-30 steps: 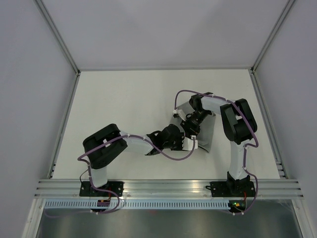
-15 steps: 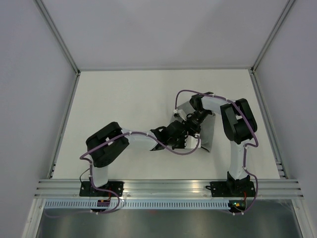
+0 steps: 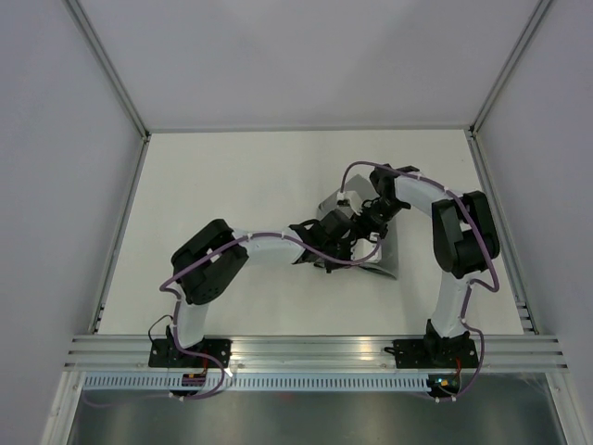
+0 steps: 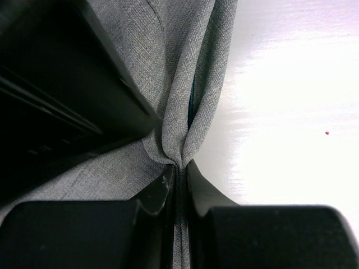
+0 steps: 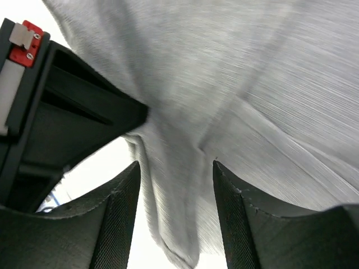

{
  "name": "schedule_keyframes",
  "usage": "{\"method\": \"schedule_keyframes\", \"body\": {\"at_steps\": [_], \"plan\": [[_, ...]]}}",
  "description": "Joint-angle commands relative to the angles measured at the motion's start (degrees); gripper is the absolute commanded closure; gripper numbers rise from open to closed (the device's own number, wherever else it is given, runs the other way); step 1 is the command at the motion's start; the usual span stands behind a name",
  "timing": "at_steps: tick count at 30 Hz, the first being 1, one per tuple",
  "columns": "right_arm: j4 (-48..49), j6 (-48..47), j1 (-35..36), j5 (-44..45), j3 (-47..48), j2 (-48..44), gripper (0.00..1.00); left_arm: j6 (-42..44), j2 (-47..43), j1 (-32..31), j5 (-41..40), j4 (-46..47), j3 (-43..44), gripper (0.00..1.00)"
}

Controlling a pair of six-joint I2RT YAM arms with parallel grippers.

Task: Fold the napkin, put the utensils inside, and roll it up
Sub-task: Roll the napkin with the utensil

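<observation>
The grey napkin (image 3: 387, 256) lies bunched at the table's middle right, mostly under both grippers. My left gripper (image 3: 345, 239) is shut on a raised fold of the napkin (image 4: 185, 67), the cloth pinched between its fingertips (image 4: 162, 182). A thin dark teal sliver (image 4: 191, 103), possibly a utensil, shows inside that fold; the rest of the utensils are hidden. My right gripper (image 3: 369, 221) is open, its fingers (image 5: 120, 196) either side of a hanging fold of the napkin (image 5: 185, 185) without closing on it.
The left arm's black gripper body with a red tab (image 5: 25, 42) sits close at the left of the right wrist view. Metal frame rails (image 3: 120, 232) border the white table (image 3: 241, 176), with grey walls around it.
Both grippers have moved away from the arm bases, toward the far side, the left one carrying the pinched napkin fold. The right arm's elbow has swung right.
</observation>
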Motion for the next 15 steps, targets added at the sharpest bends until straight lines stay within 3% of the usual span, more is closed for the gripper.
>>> {"method": "schedule_keyframes", "body": {"at_steps": [1, 8, 15], "plan": [[4.2, 3.3, -2.7, 1.3, -0.1, -5.0, 0.39, -4.7, 2.3, 1.0, 5.1, -6.5, 1.6, 0.98], [9.2, 7.3, -10.2, -0.7, -0.9, -10.1, 0.39, -8.5, 5.3, 5.2, 14.7, -12.7, 6.9, 0.98], [16.7, 4.7, -15.8, -2.1, -10.7, -20.5, 0.40, -12.1, 9.8, 10.2, 26.5, -17.2, 11.7, 0.98]]}}
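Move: The rolled edge of the napkin, with the utensil inside, is already pinched at its near end between the left fingers, right at that hand. It lies about 6 cm left and 3 cm back of the open right hand, roughly 2 cm below it. The napkin's far corner is some 17 cm ahead of the right hand and 2 cm to its left. The near right corner is about 8 cm back and 7 cm right, both some 3 cm below. The pinched napkin roll is kept between the left fingers, which stay almost in place and low while that wrist swings over about 20 degrees, its fingertips tilting back towards the base. The right hand, already open, moves quickly away from it over the napkin, to the right, forward and up, some 10 cm in all. Its forward travel fades at the end and it turns clockwise about 20 degrees, fingers staying open. ##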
